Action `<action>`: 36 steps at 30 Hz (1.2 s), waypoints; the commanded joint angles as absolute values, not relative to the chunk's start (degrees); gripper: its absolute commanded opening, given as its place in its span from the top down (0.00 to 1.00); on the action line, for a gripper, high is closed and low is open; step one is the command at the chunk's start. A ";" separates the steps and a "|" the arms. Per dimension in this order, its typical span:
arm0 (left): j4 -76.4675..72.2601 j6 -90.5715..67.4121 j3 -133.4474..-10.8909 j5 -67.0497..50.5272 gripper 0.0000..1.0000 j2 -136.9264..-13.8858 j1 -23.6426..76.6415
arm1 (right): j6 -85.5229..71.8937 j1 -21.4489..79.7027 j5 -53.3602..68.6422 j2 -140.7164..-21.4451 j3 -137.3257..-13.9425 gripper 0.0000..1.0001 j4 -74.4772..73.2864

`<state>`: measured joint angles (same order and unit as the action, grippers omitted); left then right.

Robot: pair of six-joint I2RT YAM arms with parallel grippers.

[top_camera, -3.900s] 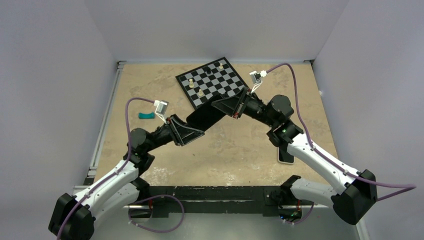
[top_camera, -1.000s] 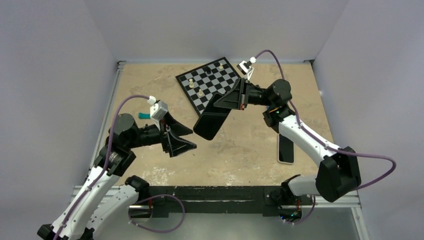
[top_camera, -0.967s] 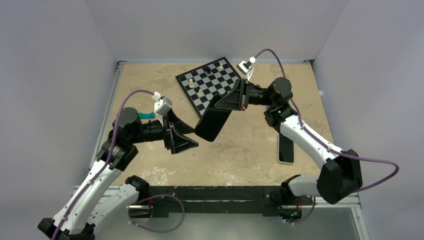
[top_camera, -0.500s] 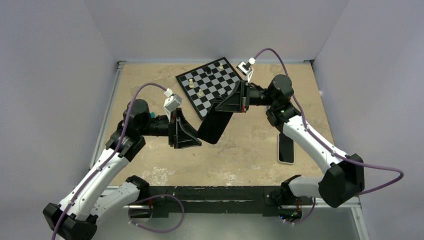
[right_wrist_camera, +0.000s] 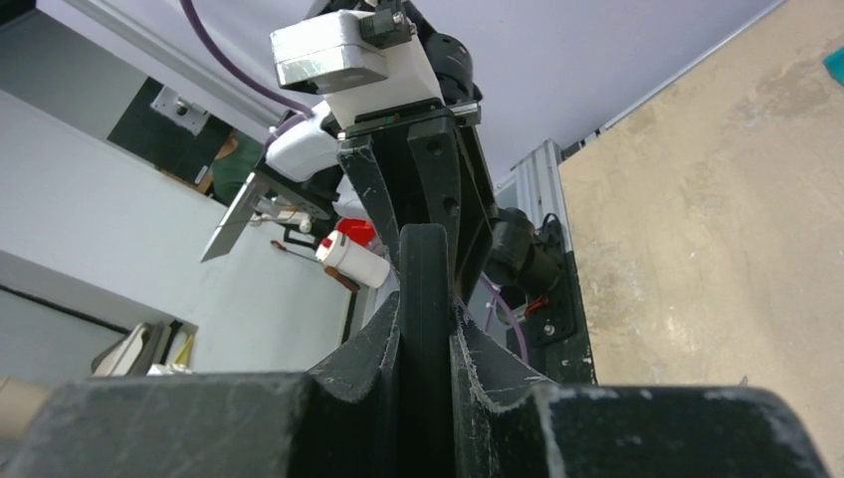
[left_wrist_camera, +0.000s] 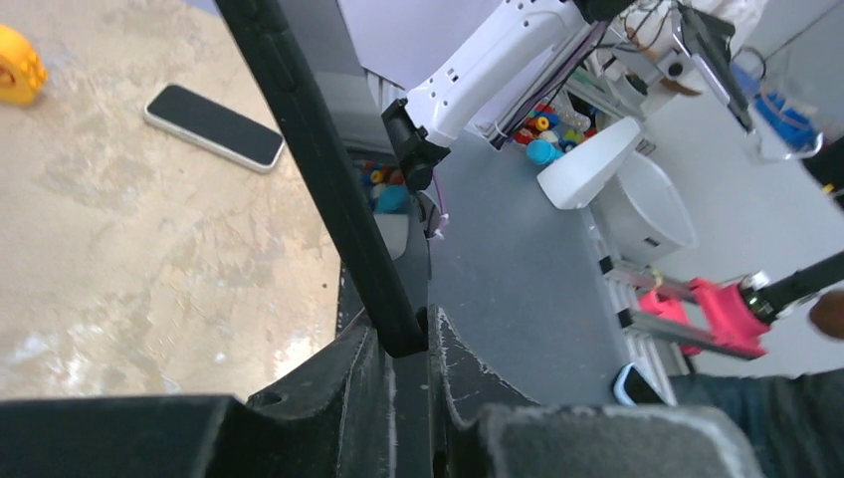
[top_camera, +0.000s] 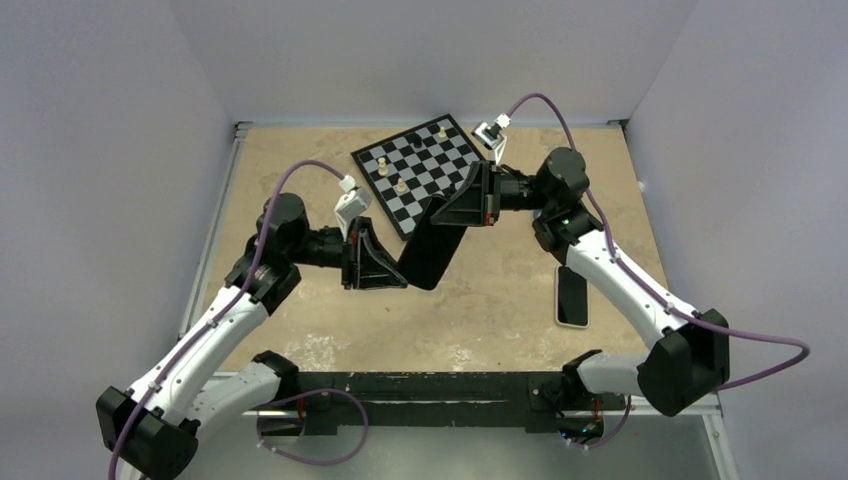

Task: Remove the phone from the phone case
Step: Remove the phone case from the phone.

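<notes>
The phone (top_camera: 572,296) lies flat, screen up, on the table at the right, out of its shell; the left wrist view shows the phone (left_wrist_camera: 212,126) too. The phone case (top_camera: 430,250), a thin black shell, hangs in the air over the table's middle between both arms. My right gripper (top_camera: 437,214) is shut on its upper end, and the phone case (right_wrist_camera: 426,289) stands edge-on between those fingers. My left gripper (top_camera: 403,273) is shut on its lower end, where the tip of the phone case (left_wrist_camera: 328,189) sits pinched between the jaws.
A chessboard (top_camera: 425,162) with a few pieces lies at the back, just behind the held case. A yellow object (left_wrist_camera: 15,65) sits on the table beyond the phone. A teal scrap (right_wrist_camera: 836,58) lies at the left side.
My left arm moved only a little and its gripper went from about half open to shut on the case's lower end. The right arm kept holding the case nearly still.
</notes>
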<state>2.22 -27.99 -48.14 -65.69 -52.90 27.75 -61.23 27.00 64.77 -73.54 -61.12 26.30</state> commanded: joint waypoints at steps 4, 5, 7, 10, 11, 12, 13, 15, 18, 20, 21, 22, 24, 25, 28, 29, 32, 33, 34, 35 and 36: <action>-28.33 -26.25 -43.86 -77.96 1.00 -53.32 27.59 | -82.15 28.07 70.07 -73.36 -58.65 1.00 50.72; -37.25 -31.81 -43.29 -78.53 1.00 -54.59 27.60 | -83.45 28.15 70.39 -73.43 -58.63 1.00 52.09; -58.19 -46.30 -42.94 -79.13 1.00 -58.47 27.59 | -85.02 28.33 70.76 -73.62 -58.77 1.00 53.63; -81.13 -65.14 -46.65 -79.59 1.00 -65.86 27.66 | -87.73 28.56 71.12 -74.86 -58.97 1.00 57.21; -81.54 -65.72 -47.45 -79.90 1.00 -66.82 28.21 | -89.49 28.71 71.17 -75.59 -59.00 1.00 59.59; -81.56 -65.01 -47.65 -79.88 1.00 -67.04 28.60 | -91.62 28.86 71.19 -76.47 -59.10 1.00 62.20; -81.56 -64.46 -47.75 -79.48 1.00 -67.01 28.65 | -93.73 28.93 71.19 -77.35 -59.21 1.00 64.75; -81.56 -63.96 -47.97 -79.26 1.00 -67.06 28.58 | -97.16 29.23 71.13 -78.87 -59.68 1.00 69.26; -81.15 -63.02 -48.02 -78.86 1.00 -67.66 28.41 | -100.15 29.40 70.70 -80.75 -61.16 1.00 73.00; -80.08 -61.54 -47.85 -77.82 1.00 -68.03 28.23 | -100.93 29.88 70.14 -82.08 -62.45 1.00 73.94; -77.85 -59.66 -47.80 -77.15 1.00 -68.03 28.09 | -101.27 30.28 69.87 -82.74 -63.27 1.00 74.63; -74.20 -56.92 -47.81 -76.03 1.00 -67.55 27.80 | -101.58 30.74 69.65 -83.58 -63.96 1.00 75.07; -64.14 -49.14 -47.85 -73.80 1.00 -65.81 27.37 | -101.43 31.17 68.99 -84.18 -64.64 1.00 75.06; -55.38 -43.86 -48.05 -71.75 1.00 -64.21 27.11 | -101.57 31.12 68.80 -84.26 -64.76 1.00 75.38; -17.05 -19.39 -52.38 -60.05 1.00 -59.40 27.05 | -102.96 31.17 67.74 -84.34 -64.58 1.00 78.29; -11.80 -16.45 -52.40 -57.48 1.00 -58.25 27.05 | -102.78 31.18 67.08 -84.22 -64.41 1.00 78.96; -9.08 -16.27 -49.33 -55.41 0.89 -55.04 26.98 | -96.04 30.97 66.43 -82.57 -64.15 1.00 73.45; -8.72 -17.16 -47.99 -55.19 0.72 -53.77 26.97 | -92.30 30.80 66.15 -81.93 -64.15 1.00 69.79; -8.34 -18.04 -46.69 -54.81 0.57 -52.46 26.98 | -88.77 30.52 65.92 -81.39 -64.28 1.00 63.85; -7.26 -18.33 -45.53 -54.20 0.43 -51.04 26.98 | -85.78 30.29 65.33 -81.01 -64.33 1.00 60.63; -6.14 -18.28 -44.39 -53.54 0.36 -49.52 27.00 | -83.99 30.05 65.12 -81.00 -64.42 1.00 59.25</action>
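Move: The left fingers are already shut on the near-left corner of the cased phone. The phone's middle lies about 4 cm ahead of the left hand, 3 cm to its right and 4 cm higher. From the right hand, which grips the far end, that middle is some 3 cm back, 2 cm left and 3 cm lower. The chessboard lies about 40 cm ahead of the left hand, 6 cm to its right and 30 cm below; the white-rimmed phone is some 12 cm ahead, 41 cm right and equally low. Still pinching the case's corner, the left hand pulls up about 4 cm and some 2 cm back, rolling about 20 degrees about its fingers and swinging clockwise, then comes forward, mostly undoes the swing and opens its fingers around the corner. The right hand keeps its grip and goes back 2 cm and up 4, then forward again, turning about 10 degrees counter-clockwise with its left side rising. ##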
